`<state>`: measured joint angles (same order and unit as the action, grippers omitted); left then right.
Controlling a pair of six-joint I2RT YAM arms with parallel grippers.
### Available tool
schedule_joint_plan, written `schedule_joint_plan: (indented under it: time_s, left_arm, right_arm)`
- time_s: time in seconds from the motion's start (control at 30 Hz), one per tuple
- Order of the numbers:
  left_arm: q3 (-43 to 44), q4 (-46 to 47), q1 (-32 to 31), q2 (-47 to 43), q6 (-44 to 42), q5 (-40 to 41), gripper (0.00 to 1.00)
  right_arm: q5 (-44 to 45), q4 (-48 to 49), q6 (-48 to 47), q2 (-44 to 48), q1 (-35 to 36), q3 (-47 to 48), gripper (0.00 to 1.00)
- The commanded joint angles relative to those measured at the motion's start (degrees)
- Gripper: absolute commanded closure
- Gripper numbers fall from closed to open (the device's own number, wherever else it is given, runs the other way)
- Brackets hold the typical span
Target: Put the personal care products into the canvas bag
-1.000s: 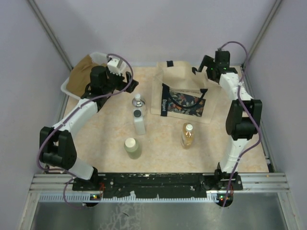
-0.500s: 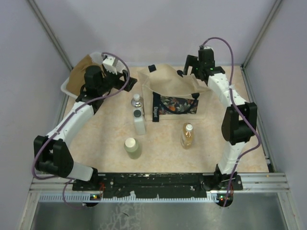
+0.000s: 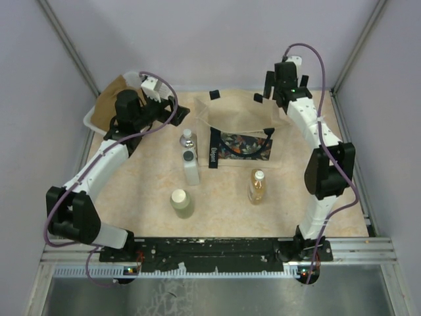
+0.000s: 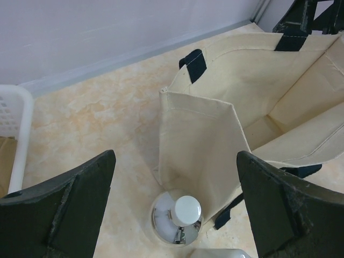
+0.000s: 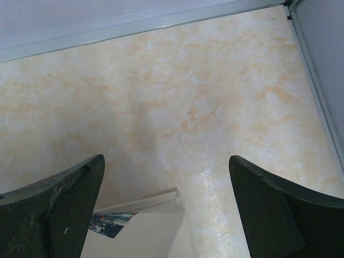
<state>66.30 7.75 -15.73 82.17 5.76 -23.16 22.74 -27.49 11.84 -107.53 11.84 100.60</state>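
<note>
The canvas bag (image 3: 237, 125) stands with its mouth open at the back middle, floral panel facing front. In the left wrist view, the bag (image 4: 215, 113) shows its bare inside. Left of the bag stand the clear bottle with white cap (image 3: 188, 139) and, nearer, the white bottle with black cap (image 3: 190, 168). The pale green bottle (image 3: 181, 203) and the amber bottle (image 3: 257, 186) stand toward the front. My left gripper (image 3: 172, 113) is open above the clear bottle (image 4: 180, 217), holding nothing. My right gripper (image 3: 279, 97) is open above the bag's back right corner (image 5: 145, 226), holding nothing.
A white tub with brown cloth (image 3: 112, 102) sits at the back left corner; its rim (image 4: 19, 129) shows in the left wrist view. Lilac walls and a metal rail close the table at the back and both sides.
The bag has gone from lying flat to standing open, and shifted slightly left. My right gripper swung left at the bag's top, then rose back right. The left arm rose slightly.
</note>
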Motion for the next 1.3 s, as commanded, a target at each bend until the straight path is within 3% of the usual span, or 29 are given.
schedule_joint_plan:
  time_s: [0.0, 0.4, 0.87, 1.27]
  left_arm:
    - [1.42, 0.95, -0.27, -0.31, -0.26, 0.09, 0.0]
    - [-0.84, -1.56, -0.27, -1.21, -1.31, 3.27, 0.0]
    - [-2.39, -11.55, -0.38, -1.36, -0.02, 6.56, 0.0]
    - [0.49, -19.26, -4.39, 5.33, -1.01, 6.84, 0.01]
  right_arm:
    - [5.13, 4.64, -2.6, 6.75, -0.07, -0.05, 0.01]
    - [11.94, 7.05, -5.61, 11.47, -0.42, -1.2, 0.01]
    - [4.91, 4.64, -3.1, 29.36, -0.39, -12.73, 0.01]
    - [3.02, 1.95, -3.65, 34.97, -0.44, -17.0, 0.01]
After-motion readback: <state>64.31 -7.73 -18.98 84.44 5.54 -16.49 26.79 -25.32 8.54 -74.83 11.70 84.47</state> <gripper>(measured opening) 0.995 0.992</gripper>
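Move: The silver bottle stands almost under the left gripper, about 1 cm nearer and 2 cm right, its middle some 20 cm down. The white bottle is about 8 cm nearer than the silver one, and the canvas bag's middle about 20 cm right of the hand and 4 cm farther out. From the right gripper, the silver bottle lies roughly 32 cm left and 14 cm back, the bag's middle 14 cm left and 9 cm back. Bring the open left gripper down about 9 cm onto the silver bottle's cap, easing back some 3 cm late in the descent and tipping the fingers down nearly 20 degrees; don't close yet. Meanwhile take the empty right gripper clear of the bag's far right side, up first, then up and back together, about 14 cm up and 12 cm back, fingertips tilting up. ##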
